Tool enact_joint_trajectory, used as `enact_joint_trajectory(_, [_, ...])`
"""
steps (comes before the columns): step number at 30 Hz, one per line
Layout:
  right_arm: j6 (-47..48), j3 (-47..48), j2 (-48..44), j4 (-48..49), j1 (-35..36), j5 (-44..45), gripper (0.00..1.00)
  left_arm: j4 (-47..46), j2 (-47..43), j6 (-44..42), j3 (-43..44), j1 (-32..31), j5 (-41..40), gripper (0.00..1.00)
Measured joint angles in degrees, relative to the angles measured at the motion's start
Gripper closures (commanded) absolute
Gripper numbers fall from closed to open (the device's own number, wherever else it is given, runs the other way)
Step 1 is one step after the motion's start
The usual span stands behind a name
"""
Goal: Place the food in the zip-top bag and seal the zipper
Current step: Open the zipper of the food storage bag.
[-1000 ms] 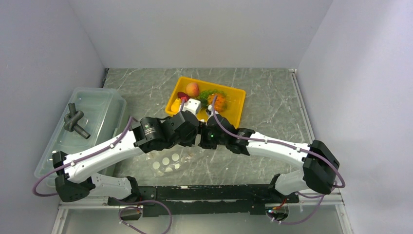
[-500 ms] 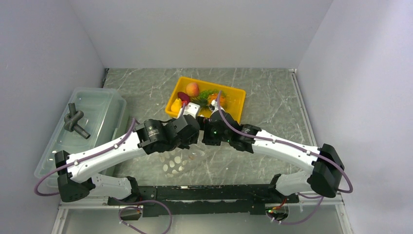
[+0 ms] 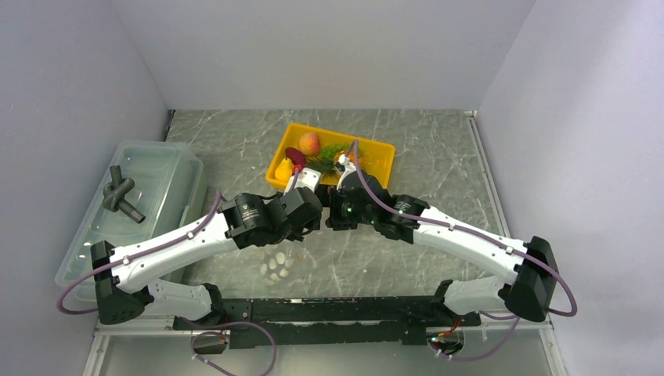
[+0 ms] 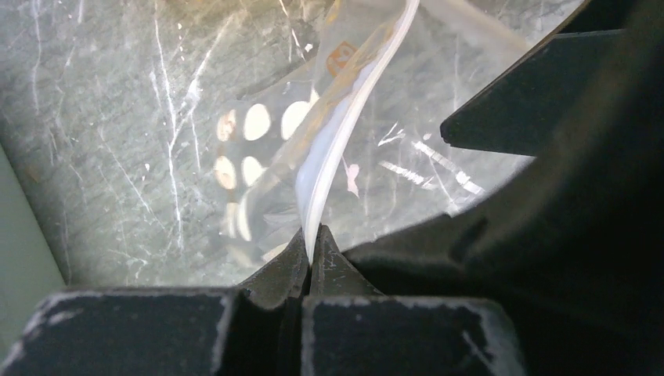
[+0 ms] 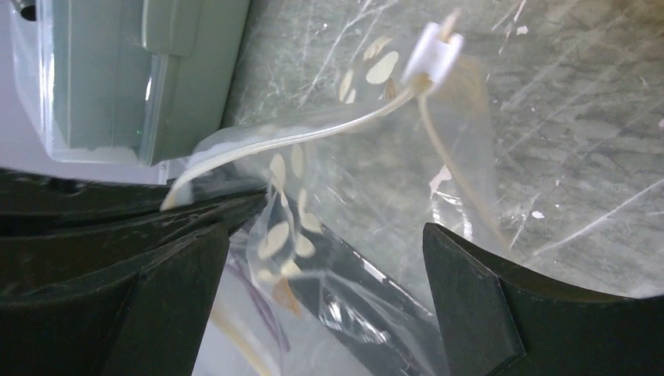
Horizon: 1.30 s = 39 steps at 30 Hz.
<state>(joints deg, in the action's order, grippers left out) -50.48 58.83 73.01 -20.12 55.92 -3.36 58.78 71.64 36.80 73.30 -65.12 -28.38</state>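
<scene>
The zip-top bag [image 3: 275, 266], clear with white dots, hangs off the table below the two wrists. My left gripper [image 4: 312, 240] is shut on the zipper [image 4: 337, 117], the whitish strip along the bag's mouth. My right gripper [image 5: 325, 290] stands open, its fingers [image 5: 470, 298] on either side of the bag's film [image 5: 368, 235] without touching it. The zipper's white slider [image 5: 433, 50] sits at the far end of the strip. The food lies in the yellow tray [image 3: 380, 174]: a peach fruit [image 3: 309, 143], a dark red piece [image 3: 295, 154] and the pineapple [image 3: 345, 159] with its green crown.
A translucent lidded bin [image 3: 137, 205] with a dark pipe piece [image 3: 119, 193] on its lid stands at the left. Both wrists [image 3: 321, 213] meet just in front of the tray. Grey walls close in the marble table [image 3: 438, 164] on three sides.
The right arm has stretched out, its wrist moving up toward the tray. The left wrist edged right, and the hanging bag has bunched narrower. Both grippers keep their state.
</scene>
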Motion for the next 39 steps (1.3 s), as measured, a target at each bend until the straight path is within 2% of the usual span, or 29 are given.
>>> enact_joint_trajectory(10, [4.11, 3.52, -0.52, -5.18, 0.00, -0.02, 0.01, -1.79, 0.24, -0.15, 0.00, 0.00, -0.37, 1.00])
enact_joint_trajectory(20, [5.81, 3.52, -5.66, -7.56, 0.00, 2.10, 0.01, -1.09, 0.44, -0.17, 0.00, 0.00, -0.57, 1.00])
enact_joint_trajectory(32, [11.41, 6.12, -13.60, -16.79, -0.20, 15.02, 0.01, 2.19, 0.50, -0.22, 0.13, 0.17, -3.61, 1.00])
enact_joint_trajectory(39, [17.20, 9.03, -14.32, -21.55, -0.61, 21.88, 0.01, 4.28, 0.74, -1.14, 1.03, 2.25, -5.97, 1.00])
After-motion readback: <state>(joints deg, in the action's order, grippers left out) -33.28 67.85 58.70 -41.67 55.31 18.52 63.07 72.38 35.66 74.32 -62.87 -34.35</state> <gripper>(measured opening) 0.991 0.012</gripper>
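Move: The zip-top bag's half-open mouth lies around the right gripper's open fingers, its middle roughly 3 cm ahead of that hand, 2 cm left and 2 cm below. The yellow tray is some 18 cm ahead and 4 cm right, about 17 cm down, with the pear in its left end, about 17 cm ahead and 9 cm left. The left gripper already pinches one lip, with the mouth's middle about 4 cm ahead, 2 cm right and 2 cm below. Draw the right gripper, fingers kept wide open, out of the bag's mouth: ease it up first, then swing it right and up, about 11 cm right and 7 cm up in all, tipping the fingertips up some 25 degrees. Keep the left gripper pinched on its lip, nearly still at first, then shift it about 3 cm left and slightly forward, away from the right hand. ##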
